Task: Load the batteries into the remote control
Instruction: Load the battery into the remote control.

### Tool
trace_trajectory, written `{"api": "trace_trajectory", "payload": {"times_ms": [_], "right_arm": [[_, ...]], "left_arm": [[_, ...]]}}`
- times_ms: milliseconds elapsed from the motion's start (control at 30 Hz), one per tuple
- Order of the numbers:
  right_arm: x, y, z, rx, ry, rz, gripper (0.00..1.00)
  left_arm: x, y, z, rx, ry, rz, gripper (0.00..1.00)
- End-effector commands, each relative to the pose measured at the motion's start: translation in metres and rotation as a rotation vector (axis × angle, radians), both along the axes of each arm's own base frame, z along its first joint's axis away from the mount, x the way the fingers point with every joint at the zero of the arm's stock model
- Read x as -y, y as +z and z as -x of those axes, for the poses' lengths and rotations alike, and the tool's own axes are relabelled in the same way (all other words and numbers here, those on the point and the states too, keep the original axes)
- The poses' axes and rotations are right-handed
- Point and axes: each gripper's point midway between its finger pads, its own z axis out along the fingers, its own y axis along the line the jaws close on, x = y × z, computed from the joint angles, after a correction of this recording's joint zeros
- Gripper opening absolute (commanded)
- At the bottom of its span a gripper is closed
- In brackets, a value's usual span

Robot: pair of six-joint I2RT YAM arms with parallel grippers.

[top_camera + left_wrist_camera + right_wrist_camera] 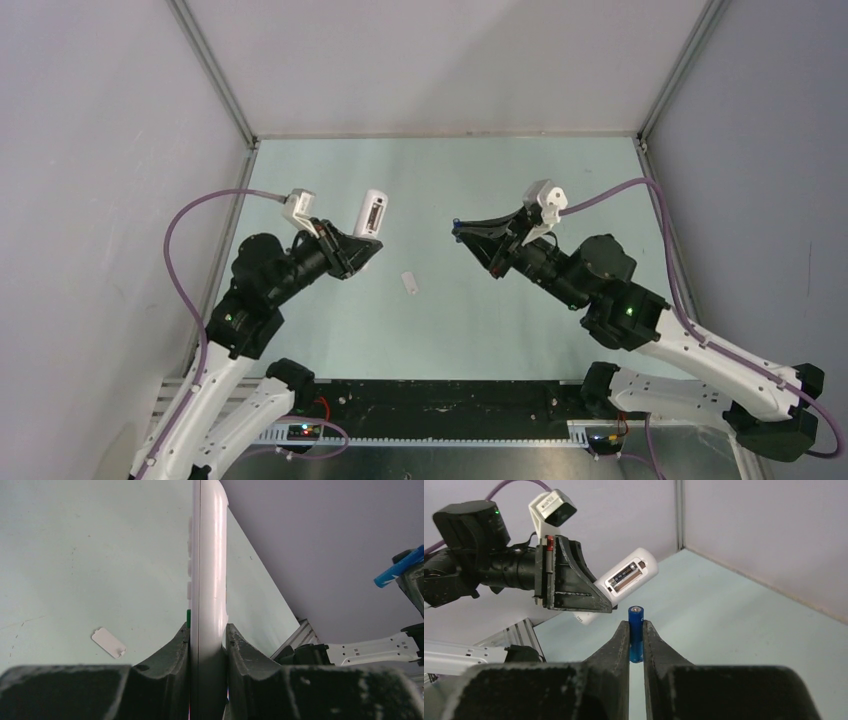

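Note:
The white remote control (pixel 371 213) sticks up and away out of my left gripper (pixel 362 243), which is shut on its lower end. In the left wrist view the remote (pixel 210 555) stands edge-on between the jaws of the left gripper (pixel 207 635). From the right wrist its open battery compartment (pixel 628 575) faces me, and a dark cylinder seems to lie in it. My right gripper (pixel 636 630) is shut on a bright blue battery (pixel 636 625), held upright just short of the remote. The same blue battery (pixel 456 223) (pixel 399 570) shows in the other views.
A small white battery cover (pixel 409 283) (pixel 108 642) lies flat on the pale green table (pixel 500 320) between the two arms. Grey walls with metal corner posts (pixel 215 70) enclose the table on three sides. The left arm's wrist (pixel 489 570) hangs close ahead of the right gripper.

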Motion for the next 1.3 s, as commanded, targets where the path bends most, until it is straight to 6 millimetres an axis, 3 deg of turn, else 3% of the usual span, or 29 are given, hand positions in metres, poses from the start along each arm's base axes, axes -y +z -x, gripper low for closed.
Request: {"api": "trace_trajectory", "payload": {"times_ms": [0, 300, 433, 533, 667, 1100, 1233, 1267], "right_arm": [[0.007, 0.031, 0.011, 0.108, 0.014, -0.085, 0.12], [0.004, 0.039, 0.018, 0.166, 0.017, -0.098, 0.12], [0.005, 0.04, 0.009, 0.039, -0.024, -0.165, 0.09], [0.003, 0.04, 0.003, -0.152, -0.048, -0.295, 0.06], [-0.011, 0.036, -0.002, -0.335, -0.053, -0.387, 0.05], [-0.029, 0.034, -0.018, -0.469, -0.232, -0.418, 0.06], [-0.031, 0.053, -0.022, -0.42, -0.301, -0.404, 0.05], [-0.038, 0.049, -0.02, -0.416, -0.311, -0.371, 0.05]], "left_arm": [[0.0, 0.033, 0.003, 0.076, -0.005, 0.057, 0.0], [0.004, 0.035, 0.004, 0.07, -0.032, 0.059, 0.0], [0.013, 0.039, 0.008, 0.043, -0.085, 0.093, 0.0], [0.024, 0.051, 0.012, 0.036, -0.138, 0.203, 0.0], [0.038, 0.062, 0.021, 0.022, -0.245, 0.369, 0.0], [0.044, 0.059, 0.036, -0.125, -0.302, 0.494, 0.0], [0.044, 0.057, 0.037, -0.173, -0.296, 0.528, 0.0], [0.044, 0.057, 0.037, -0.18, -0.296, 0.533, 0.0]]}}
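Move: The right hand holds the battery; the remote control's battery compartment, with one battery already in it, lies about 15 cm to its left, 6 cm ahead and some 7 cm lower. The loose battery cover is on the table, about 11 cm ahead, 8 cm left and 40 cm below. From the left hand, which grips the remote, the battery is some 16 cm right, 3 cm back and 10 cm up; the cover is 8 cm ahead, 8 cm right and 30 cm down. Back and slightly up by a couple of centimetres first, the right hand then swings left about 4 cm and forward some 3, carrying the held battery towards the compartment while rolling about 30 degrees, clockwise seen from behind the hand. After a short wait the left hand brings the remote to meet it, going right and up about 4 cm each and back 3, rolling the opposite way as its fingers turn right and up. Both grips hold. ##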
